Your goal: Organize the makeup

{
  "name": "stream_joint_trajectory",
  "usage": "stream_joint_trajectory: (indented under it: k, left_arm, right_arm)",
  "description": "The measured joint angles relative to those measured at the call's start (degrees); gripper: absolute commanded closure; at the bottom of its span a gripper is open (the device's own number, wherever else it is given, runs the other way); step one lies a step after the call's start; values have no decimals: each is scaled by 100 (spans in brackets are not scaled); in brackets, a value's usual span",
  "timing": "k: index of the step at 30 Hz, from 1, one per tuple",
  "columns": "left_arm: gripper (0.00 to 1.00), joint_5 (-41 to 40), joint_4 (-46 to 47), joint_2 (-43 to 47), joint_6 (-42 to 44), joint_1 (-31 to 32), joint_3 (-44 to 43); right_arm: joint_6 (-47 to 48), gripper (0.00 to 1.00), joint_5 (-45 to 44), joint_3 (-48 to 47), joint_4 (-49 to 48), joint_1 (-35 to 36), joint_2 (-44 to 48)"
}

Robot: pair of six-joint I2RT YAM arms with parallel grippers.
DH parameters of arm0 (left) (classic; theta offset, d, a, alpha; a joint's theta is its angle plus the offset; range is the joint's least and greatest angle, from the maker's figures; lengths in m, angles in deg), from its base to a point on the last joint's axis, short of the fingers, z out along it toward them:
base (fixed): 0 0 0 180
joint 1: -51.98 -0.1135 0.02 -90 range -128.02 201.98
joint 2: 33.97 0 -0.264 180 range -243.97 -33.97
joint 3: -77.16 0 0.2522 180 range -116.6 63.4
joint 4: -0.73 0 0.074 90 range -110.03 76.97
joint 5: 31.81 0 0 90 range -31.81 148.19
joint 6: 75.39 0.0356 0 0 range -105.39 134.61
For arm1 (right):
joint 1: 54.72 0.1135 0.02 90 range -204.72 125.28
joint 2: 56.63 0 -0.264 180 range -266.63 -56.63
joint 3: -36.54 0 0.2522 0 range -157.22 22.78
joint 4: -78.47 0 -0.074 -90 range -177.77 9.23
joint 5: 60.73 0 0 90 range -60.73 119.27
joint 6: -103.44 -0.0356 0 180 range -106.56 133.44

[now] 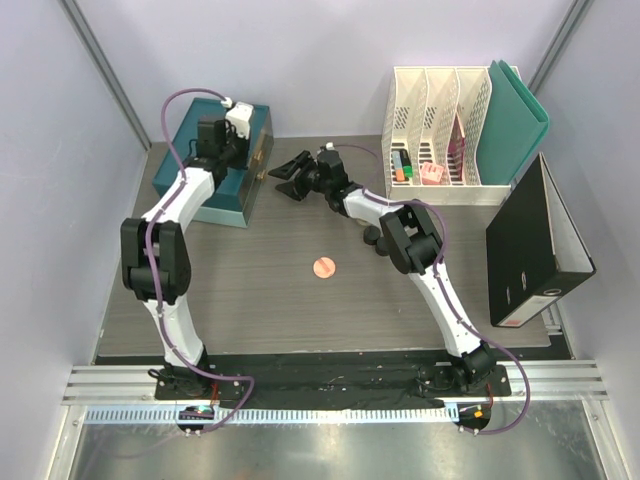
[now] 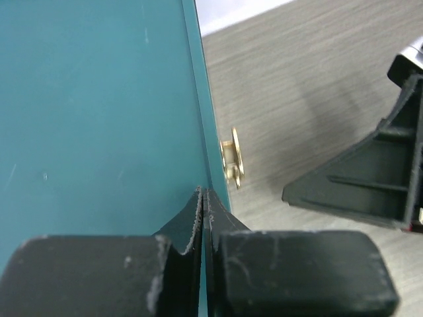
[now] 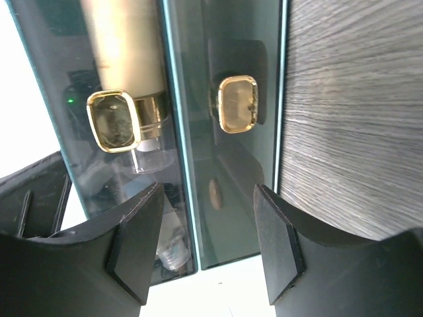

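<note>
A teal box (image 1: pixel 205 185) stands at the back left, with two gold pulls (image 2: pixel 232 157) on its right-facing front. My left gripper (image 2: pixel 201 196) is on top of it (image 1: pixel 215 140), its fingers closed along the front edge of the teal lid (image 2: pixel 99 112). My right gripper (image 1: pixel 288 172) is open and empty just in front of the box. In the right wrist view it (image 3: pixel 211 244) faces the glossy box front, where a cream bottle (image 3: pixel 125 46) and a clear tube's cap (image 3: pixel 168 249) show. A round pink compact (image 1: pixel 323 266) lies mid-table. Small black jars (image 1: pixel 372 236) sit beside the right arm.
White file holders (image 1: pixel 440 125) with markers and a pink thing stand at the back right, a teal folder (image 1: pixel 515 120) leaning in them. A black binder (image 1: pixel 535 245) lies at the right edge. Walls close in on the left, back and right.
</note>
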Motion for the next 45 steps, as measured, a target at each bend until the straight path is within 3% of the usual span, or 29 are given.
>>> stream_joint_trajectory:
  k: [20,32,45]
  left_arm:
    - [100,-120,-1790,1113,-188,153,645]
    - [100,-238,-2146,1639,-188,197,1097]
    - [100,-610,-2074,1982,-197,308,1580]
  right_arm:
    - [-13,38,2,350,-92,2,0]
    - [-46,38,-85,-511,24,4,-407]
    - [-142,39,-105,-531,92,4,-426]
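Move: The closed left fingertips are at the right edge of the drawer box's lid; the lid's near right corner lies some 13 cm back and 1 cm to the right, the box's middle 2 cm ahead, 6 cm left and 7 cm below, the upper knob about 3 cm ahead, 4 cm right and 4 cm below. From the open right hand the lower knob is roughly 3 cm ahead, 3 cm left and 1 cm below, the upper knob 3 cm ahead, 4 cm left and 3 cm above. With its fingers shut and still on the lid, the left hand draws back some 13 cm along the box's right edge towards the near right corner, sinking slightly and tipping its fingers about 15 degrees farther down as it drags on the box. The open right hand stays before the drawer fronts, first sinking about 2.5 cm and pausing, then easing forward about 2 cm and partly back up, its lower fingertip coming close beside the lower knob; whether they touch can't be seen. ##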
